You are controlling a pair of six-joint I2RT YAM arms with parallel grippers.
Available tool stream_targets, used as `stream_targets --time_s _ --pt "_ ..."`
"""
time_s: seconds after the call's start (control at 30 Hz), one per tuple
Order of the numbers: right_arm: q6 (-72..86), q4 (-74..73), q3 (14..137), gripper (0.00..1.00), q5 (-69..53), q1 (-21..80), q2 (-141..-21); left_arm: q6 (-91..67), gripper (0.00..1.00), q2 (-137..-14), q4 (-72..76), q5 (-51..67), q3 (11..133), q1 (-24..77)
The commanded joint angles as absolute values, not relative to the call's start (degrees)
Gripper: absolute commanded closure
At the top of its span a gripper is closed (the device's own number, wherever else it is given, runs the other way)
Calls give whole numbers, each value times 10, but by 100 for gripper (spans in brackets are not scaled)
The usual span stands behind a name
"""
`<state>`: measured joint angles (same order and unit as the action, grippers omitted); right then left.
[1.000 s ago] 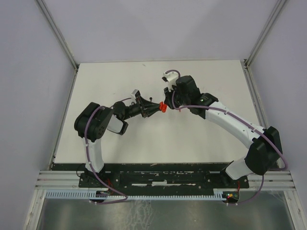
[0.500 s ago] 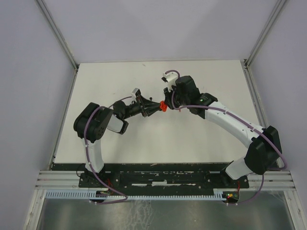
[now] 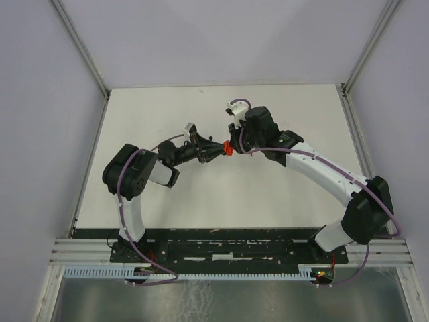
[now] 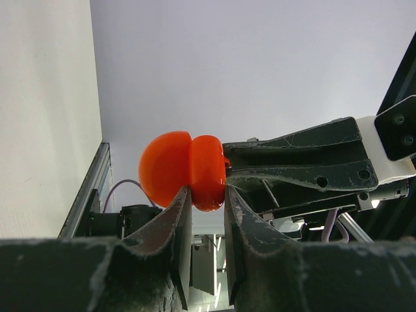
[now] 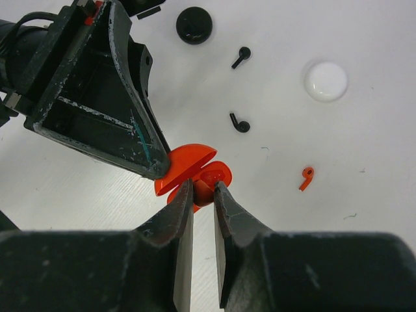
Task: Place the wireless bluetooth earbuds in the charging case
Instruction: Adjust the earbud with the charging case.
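My left gripper (image 4: 207,195) is shut on the red charging case (image 4: 185,170), held above the table with its lid hinged open (image 5: 188,159). Facing it, my right gripper (image 5: 203,188) is shut on a small red earbud (image 5: 204,192), which is pressed against the case's open base (image 5: 220,174). In the top view the two grippers meet at the case (image 3: 228,149) over the table's middle. On the table lie another red earbud (image 5: 307,177) and two black earbuds (image 5: 242,56) (image 5: 239,123).
A round black case (image 5: 194,25) and a round white case (image 5: 325,80) lie on the white table (image 3: 281,194) beyond the grippers. Grey walls stand at the left, the right and the back.
Both grippers and the red case have stayed in place. Both grips are unchanged.
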<state>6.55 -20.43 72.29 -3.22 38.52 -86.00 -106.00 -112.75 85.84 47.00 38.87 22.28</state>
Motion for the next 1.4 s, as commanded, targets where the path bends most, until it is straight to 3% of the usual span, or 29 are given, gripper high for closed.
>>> stream_targets --time_s 0.0,0.23,0.37,0.5,1.37 --pt "62 -188 722 78 -39 385 -860 -1034 97 -1102 893 483 409 226" --pt "66 -188 722 67 -41 385 -866 -1033 97 -1100 890 483 409 226" --pt "71 -185 724 49 -37 385 -866 -1031 97 -1100 889 483 408 227" --pt "81 -167 719 43 -20 385 -853 -1029 97 -1102 888 483 407 227" --pt "95 -164 735 41 37 385 -865 -1028 97 -1094 885 484 406 229"
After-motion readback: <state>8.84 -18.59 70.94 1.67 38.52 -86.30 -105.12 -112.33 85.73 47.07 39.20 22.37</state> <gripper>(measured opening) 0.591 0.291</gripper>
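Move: The right gripper pinches a red earbud at the open red charging case, whose middle is only about 1 cm to its left and 1 cm below. The left gripper already holds that case, its middle about 1 cm to the right of that hand's point. On the table some 17 cm below the right hand, the loose red earbud lies about 8 cm right and 1 cm back. One black earbud lies about 6 cm left and 5 cm ahead; the other is almost underneath, 1 cm back and 1 cm left. Spread the right gripper's fingers from their pinch to a little over half open, so that they let go of the red earbud in the case, sinking slightly as they part. Then ease the right hand about 1 cm forward and as much to the right, turning it some 5 degrees clockwise, one finger staying close by the case. Keep the left gripper still and shut on the case. ##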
